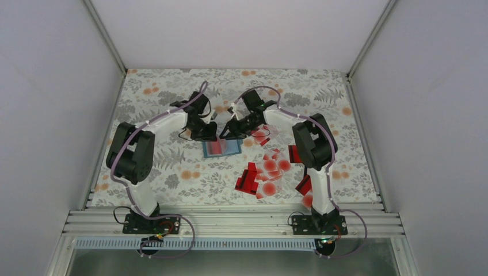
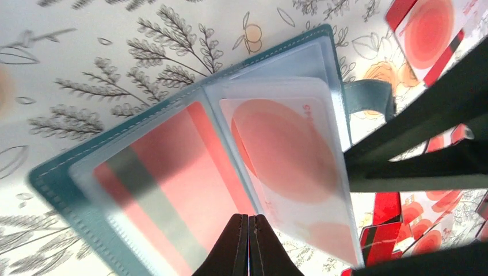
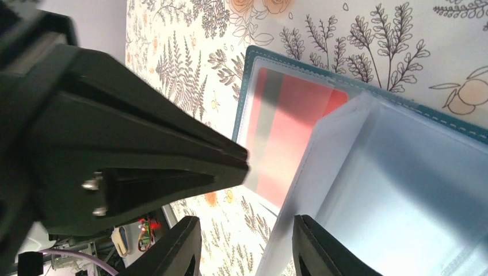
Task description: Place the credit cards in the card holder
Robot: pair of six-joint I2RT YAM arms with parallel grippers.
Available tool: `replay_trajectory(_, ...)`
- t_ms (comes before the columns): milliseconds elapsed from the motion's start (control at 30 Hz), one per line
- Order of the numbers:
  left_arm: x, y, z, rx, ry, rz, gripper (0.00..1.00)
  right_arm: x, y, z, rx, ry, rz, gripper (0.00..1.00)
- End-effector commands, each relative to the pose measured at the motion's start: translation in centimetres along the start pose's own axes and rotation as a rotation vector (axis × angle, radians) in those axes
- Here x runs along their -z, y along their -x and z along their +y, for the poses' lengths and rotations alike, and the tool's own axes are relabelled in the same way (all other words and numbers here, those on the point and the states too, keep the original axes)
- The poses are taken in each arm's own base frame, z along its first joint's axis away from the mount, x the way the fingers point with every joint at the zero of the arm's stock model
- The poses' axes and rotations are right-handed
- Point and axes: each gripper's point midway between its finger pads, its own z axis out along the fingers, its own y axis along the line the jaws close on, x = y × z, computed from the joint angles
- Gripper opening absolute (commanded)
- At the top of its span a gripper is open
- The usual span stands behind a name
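Observation:
The teal card holder (image 1: 221, 148) lies open on the flowered cloth. Its left pocket holds a red credit card (image 2: 172, 172) with a grey stripe, and a pale credit card (image 2: 282, 149) with a red dot sits in a clear sleeve. My left gripper (image 2: 248, 230) is shut, empty, its tips down at the holder's spine. My right gripper (image 3: 247, 247) is open; the raised clear sleeve's (image 3: 322, 149) edge stands between its fingers, close to the right one. Loose credit cards (image 1: 267, 169) lie to the holder's right.
Both grippers crowd together over the holder (image 3: 244, 86); the left gripper's black body (image 3: 115, 144) fills the left of the right wrist view. More red cards (image 1: 303, 185) lie beside the right arm. White walls enclose the table.

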Motion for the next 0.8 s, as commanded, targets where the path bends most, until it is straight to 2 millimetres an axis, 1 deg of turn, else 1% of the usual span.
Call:
replay_trajectory(0,2.2,-0.1,0.6,0.037,0.031,-0.031,0.04,-1.1,0.2,0.3,0.014,0.023,0.021,0.41)
replay_trajectory(200,4.6,-0.4,1.7,0.068,0.045,-0.08,0.04,-1.7,0.5,0.8,0.022,0.031,0.032,0.41)
replay_trajectory(467,6.5,-1.5,3.6,0.106,0.077,-0.118,0.04,-2.9,0.9,2.3,0.047,0.05,0.057,0.43)
replay_trajectory(633,7.5,-2.1,4.2,0.114,0.093,-0.137,0.04,-4.3,0.6,2.5,0.042,0.059,0.085,0.43)
replay_trajectory(767,8.7,-2.4,4.1,0.102,0.098,-0.172,0.04,-5.7,0.9,2.4,0.029,0.08,0.103,0.43)
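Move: The card holder lies open below both hands, with its clear sleeve flap standing up near the fold. From the right hand this flap is about 1 cm to the left, 3 cm back and 3 cm lower. The striped card in the left pocket is some 4 cm left, 4 cm back and 6 cm below the right hand, and the blue-grey right pocket is 4 cm right, 3 cm back and equally low. From the left hand the flap is about 3 cm right, 3 cm back and 2 cm lower. With its fingertips already against the raised flap and the gripper staying part open, the right hand sweeps about 4.5 cm to its left, dipping roughly 1 cm and coming back up as it pushes the flap over towards the striped card. The left hand clears the way, rising about 4.5 cm and drawing off some 7 cm to the left and slightly back, past the holder's left edge, turning about 10 degrees counter-clockwise with its fingers shut. ##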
